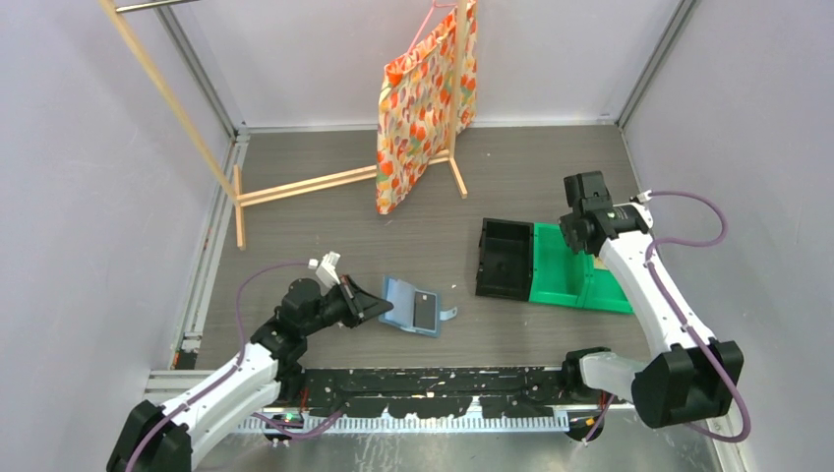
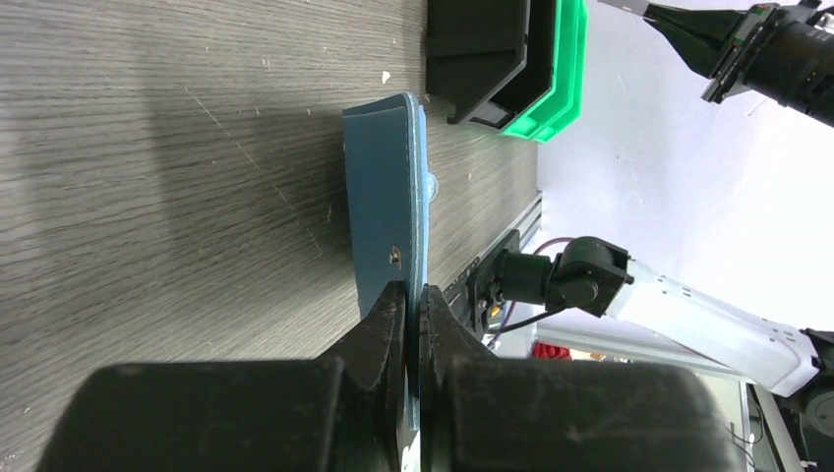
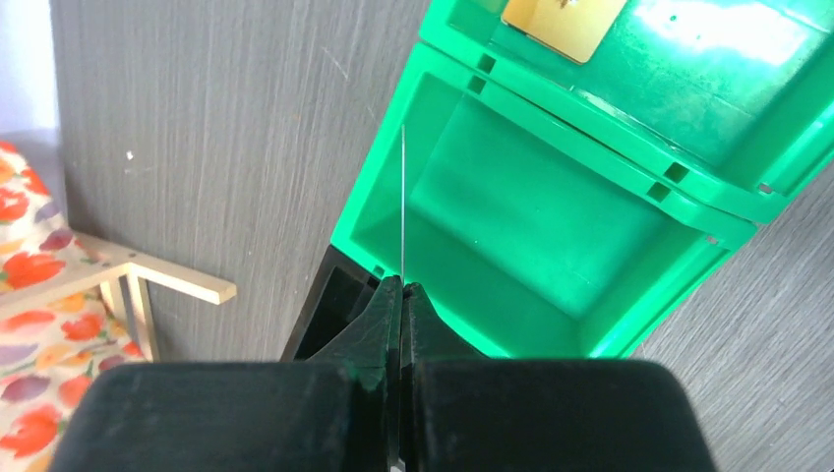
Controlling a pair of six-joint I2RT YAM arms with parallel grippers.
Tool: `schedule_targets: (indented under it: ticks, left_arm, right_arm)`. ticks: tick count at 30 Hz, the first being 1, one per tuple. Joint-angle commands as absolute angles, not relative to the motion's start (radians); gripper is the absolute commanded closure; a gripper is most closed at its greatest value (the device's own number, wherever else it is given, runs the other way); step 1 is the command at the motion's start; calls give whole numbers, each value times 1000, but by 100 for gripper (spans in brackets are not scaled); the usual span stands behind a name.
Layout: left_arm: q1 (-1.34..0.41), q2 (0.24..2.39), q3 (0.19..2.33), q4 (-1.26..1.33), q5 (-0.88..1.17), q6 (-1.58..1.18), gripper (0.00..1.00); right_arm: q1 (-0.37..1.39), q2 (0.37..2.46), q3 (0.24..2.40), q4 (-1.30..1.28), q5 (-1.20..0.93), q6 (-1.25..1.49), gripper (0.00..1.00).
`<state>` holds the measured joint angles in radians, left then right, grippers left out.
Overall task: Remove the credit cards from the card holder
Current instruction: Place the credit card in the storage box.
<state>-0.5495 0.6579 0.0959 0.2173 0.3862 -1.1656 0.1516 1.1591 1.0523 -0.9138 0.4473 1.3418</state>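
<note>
The teal-blue card holder (image 1: 401, 296) is held open above the table, a dark credit card (image 1: 426, 311) on its inner face. My left gripper (image 1: 379, 310) is shut on the holder's near edge; in the left wrist view the holder (image 2: 388, 197) stands on edge between the closed fingers of that gripper (image 2: 415, 295). My right gripper (image 1: 580, 231) hovers over the green bin (image 1: 575, 280). It (image 3: 401, 285) is shut on a thin credit card (image 3: 403, 197) seen edge-on as a pale line. A tan-yellow card (image 3: 563, 25) lies in the bin's other compartment.
A black bin (image 1: 505, 258) sits against the green bin's left side. At the back stands a wooden rack (image 1: 295, 187) with a flowered bag (image 1: 423, 98) hanging on it. Walls close in on the left, right and rear.
</note>
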Motion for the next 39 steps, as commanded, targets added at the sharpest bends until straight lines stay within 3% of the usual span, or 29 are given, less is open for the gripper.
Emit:
schedule_targets:
  ticks: [1, 39]
  left_arm:
    - [-546, 624, 97, 215, 389, -1150, 99]
    - [-546, 442, 97, 47, 417, -1128, 99]
  right_arm:
    - [157, 1198, 1060, -921, 514, 1485, 99]
    - [158, 1504, 1068, -846, 573, 1746, 99]
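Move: The right hand already holds a credit card, edge-on and pointing obliquely down. The left green compartment of the storage box lies almost straight beneath, its middle about 15 cm below and 2 cm back. At the same depth, the black compartment is roughly 11 cm to the left and 2 cm back, and the gold card about 11 cm to the right and 1 cm back. From the left hand, that green compartment is some 33 cm right, 11 cm ahead and 8 cm lower. Still pinching the card by one end, the right hand sinks about 8 cm over the left green compartment, edging 3 cm forward towards the far wall. It turns nearly 20 degrees clockwise and tips a little steeper, then levels off with fingers shut; no touch on the box can be made out. The left hand keeps the open card holder pinched and eases back about 1.5 cm. ##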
